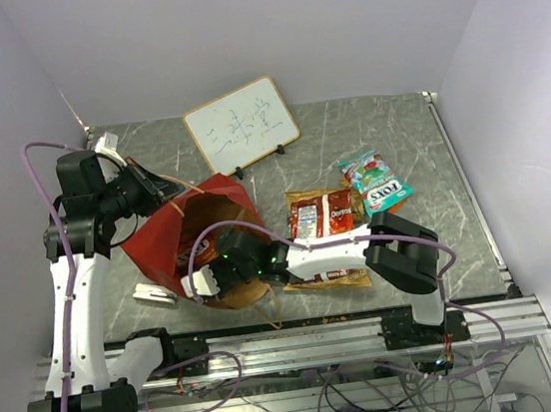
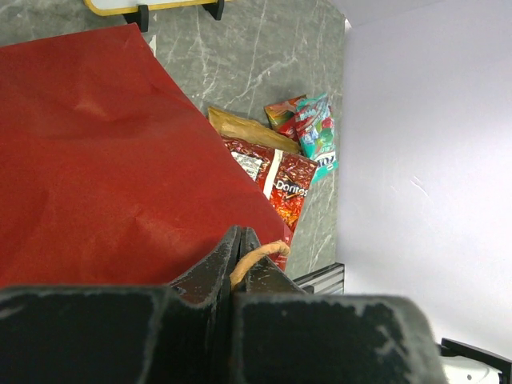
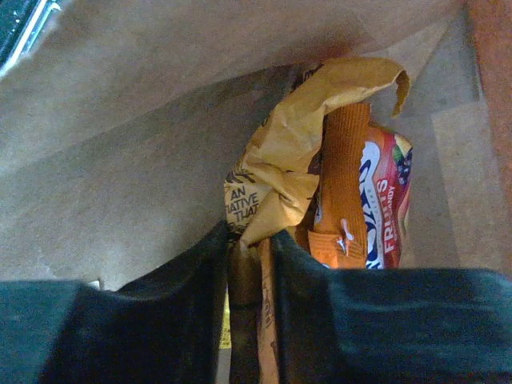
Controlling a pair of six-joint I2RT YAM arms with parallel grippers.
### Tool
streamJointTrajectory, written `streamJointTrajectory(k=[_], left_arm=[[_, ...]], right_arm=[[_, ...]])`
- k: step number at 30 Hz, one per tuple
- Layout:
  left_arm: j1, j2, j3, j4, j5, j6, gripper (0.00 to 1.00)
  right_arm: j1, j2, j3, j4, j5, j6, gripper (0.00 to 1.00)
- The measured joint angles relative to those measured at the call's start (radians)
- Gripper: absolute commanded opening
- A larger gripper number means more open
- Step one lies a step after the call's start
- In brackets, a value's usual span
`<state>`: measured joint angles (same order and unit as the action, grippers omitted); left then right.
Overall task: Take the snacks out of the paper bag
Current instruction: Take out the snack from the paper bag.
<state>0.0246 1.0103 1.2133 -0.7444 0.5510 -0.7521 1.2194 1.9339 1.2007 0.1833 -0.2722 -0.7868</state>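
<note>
The red paper bag (image 1: 174, 240) lies tilted on the table with its mouth toward the near edge. My left gripper (image 2: 238, 240) is shut on its tan loop handle (image 2: 260, 254) at the bag's far left rim. My right gripper (image 3: 250, 240) reaches deep inside the brown interior (image 3: 120, 160), jaws pinched on the edge of a crumpled yellow packet (image 3: 296, 136). An orange and red Fox's packet (image 3: 376, 200) lies just behind it. Outside the bag lie a red Doritos packet (image 1: 322, 215), a teal Fox's packet (image 1: 378, 183) and a brown packet (image 1: 330, 280) under my right arm.
A white framed writing board (image 1: 241, 125) stands at the back of the table. A small white object (image 1: 154, 293) lies by the bag's near left side. The metal rail (image 1: 302, 343) runs along the near edge.
</note>
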Motion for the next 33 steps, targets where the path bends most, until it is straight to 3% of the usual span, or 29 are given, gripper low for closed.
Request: streamJointTrajectory(k=[5, 33], left_arm=[[0.0, 0.003, 0.0, 0.0, 0.0, 0.0, 0.07], [0.0, 0.007, 0.018, -0.007, -0.029, 0.016, 0.07]], right_arm=[[0.0, 0.0, 0.006, -0.003, 0.011, 0.01, 0.0], [-0.088, -0.174, 0.055, -0.036, 0.008, 0.233, 0.0]])
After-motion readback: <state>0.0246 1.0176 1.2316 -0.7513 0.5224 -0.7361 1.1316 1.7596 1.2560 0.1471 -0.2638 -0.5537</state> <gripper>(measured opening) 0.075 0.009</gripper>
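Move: The right hand is inside the paper bag with the crumpled edge of the golden chip packet already between its half-open fingers; the packet's middle lies about 4 cm to its left, 2 cm ahead and 3 cm below. The fruit candy packet is some 5 cm ahead and 5 cm left, a little lower, and a small yellow packet about 6 cm right and 2 cm back. From the left hand, the chip packet lies roughly 9 cm back, 1 cm left and 26 cm below. The right fingers close to a full pinch on the chip packet's crumpled edge, then draw it upward about 10 cm and some 4 cm forward inside the paper bag, slowly at first and then faster before easing off. The wrist tips the fingers up and turns clockwise, each roughly 10 degrees. The left hand keeps its shut grip on the paper handle. ##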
